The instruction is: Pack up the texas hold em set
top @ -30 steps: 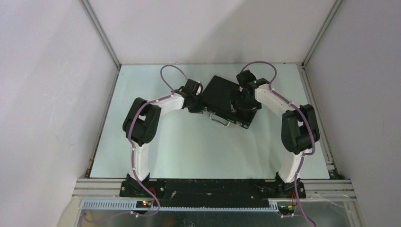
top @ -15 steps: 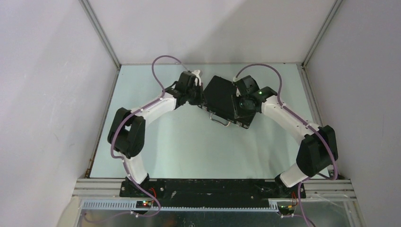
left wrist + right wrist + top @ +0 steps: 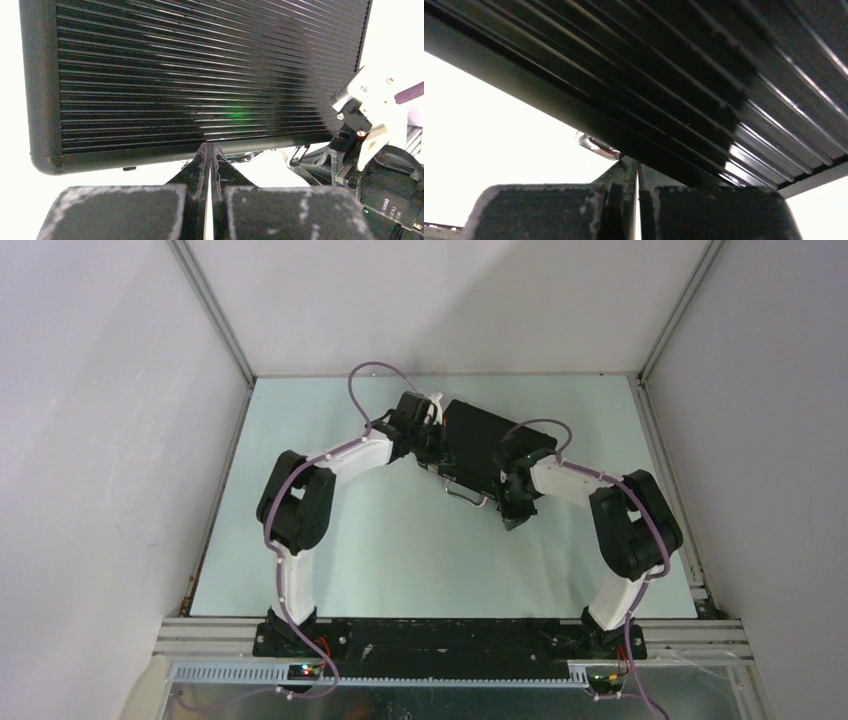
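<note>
The black ribbed briefcase (image 3: 482, 436) lies closed at the back middle of the table, its silver handle (image 3: 466, 496) facing the near side. My left gripper (image 3: 436, 440) is shut and empty, its tips (image 3: 210, 148) against the case's left edge (image 3: 150, 155). My right gripper (image 3: 513, 502) is shut and empty at the case's front right corner, its tips (image 3: 637, 163) under the ribbed lid (image 3: 704, 90) beside a silver fitting (image 3: 596, 145). Chips, card decks, triangle, button and die are out of view.
Grey walls and metal rails (image 3: 215, 320) enclose the pale table (image 3: 400, 550). My right arm's wrist (image 3: 380, 135) shows at the right of the left wrist view, close to the case.
The case has turned and shifted a little toward the back. My left gripper moved right along its left edge. My right gripper came off the lid down to the front right corner.
</note>
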Robot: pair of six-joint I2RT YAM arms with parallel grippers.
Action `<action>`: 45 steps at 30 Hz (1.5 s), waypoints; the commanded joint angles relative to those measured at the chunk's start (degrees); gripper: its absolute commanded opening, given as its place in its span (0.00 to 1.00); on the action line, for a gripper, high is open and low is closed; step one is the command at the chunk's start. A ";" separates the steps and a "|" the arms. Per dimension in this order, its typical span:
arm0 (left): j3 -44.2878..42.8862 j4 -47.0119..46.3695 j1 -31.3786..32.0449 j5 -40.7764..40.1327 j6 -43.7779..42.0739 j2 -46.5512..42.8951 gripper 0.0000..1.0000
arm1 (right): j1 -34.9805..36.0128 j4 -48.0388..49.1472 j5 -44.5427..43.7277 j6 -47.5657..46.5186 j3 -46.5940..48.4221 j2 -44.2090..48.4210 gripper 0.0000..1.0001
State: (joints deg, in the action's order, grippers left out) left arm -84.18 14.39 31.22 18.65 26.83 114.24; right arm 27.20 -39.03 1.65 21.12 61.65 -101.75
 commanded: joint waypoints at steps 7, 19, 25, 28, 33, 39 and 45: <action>-3.96 3.01 -0.36 -1.27 -2.92 -0.22 0.00 | 0.80 7.29 -4.75 -2.08 0.22 12.12 0.00; -5.34 4.73 -0.96 -1.42 -3.09 1.60 0.00 | 5.15 12.36 -7.23 -5.14 -1.13 8.30 0.00; -5.29 5.22 -1.07 -0.96 -3.46 1.86 0.00 | 2.66 8.78 -16.20 -0.62 -0.18 -1.28 0.00; -5.29 5.85 -1.16 -0.78 -3.85 1.78 0.00 | 2.22 9.07 -16.46 -0.11 -0.13 -1.36 0.00; -5.04 6.29 -1.40 -0.67 -4.66 1.59 0.00 | 3.10 9.30 -18.01 -0.11 -0.18 -0.78 0.00; -4.67 7.49 -1.67 -1.47 -6.12 -1.01 0.00 | 4.14 11.41 -15.51 -1.78 -0.26 8.25 0.00; 1.36 6.89 -3.07 -6.40 -7.70 -11.88 0.00 | 0.22 18.06 -11.72 -2.92 -2.33 24.22 0.00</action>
State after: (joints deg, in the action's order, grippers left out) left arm -85.97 21.69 29.76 16.43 21.71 113.51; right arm 30.92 -27.79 -10.50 19.14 59.66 -88.44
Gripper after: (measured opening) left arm 0.002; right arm 0.005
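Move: The case's right latch, on its front face, lies about 4 cm ahead of the right fingertips, 1 cm to their left and 2 cm higher. The handle is some 5 cm ahead and 10 cm left of that hand, about 1 cm up; the right front corner about 3 cm ahead, 3 cm right, 2 cm up. The left tips have the lid's front edge right beneath them, with the left latch about 5 cm left, 1 cm back, 6 cm below. Lift the shut right gripper about 9 cm, over forward and a little left, then bring it down to the case front by the right latch and bear there briefly, fingers tilted forward; then rise some 7 cm again. Meanwhile keep the closed left gripper resting on the lid's front edge, and draw it about 2 cm left off it at the end. ##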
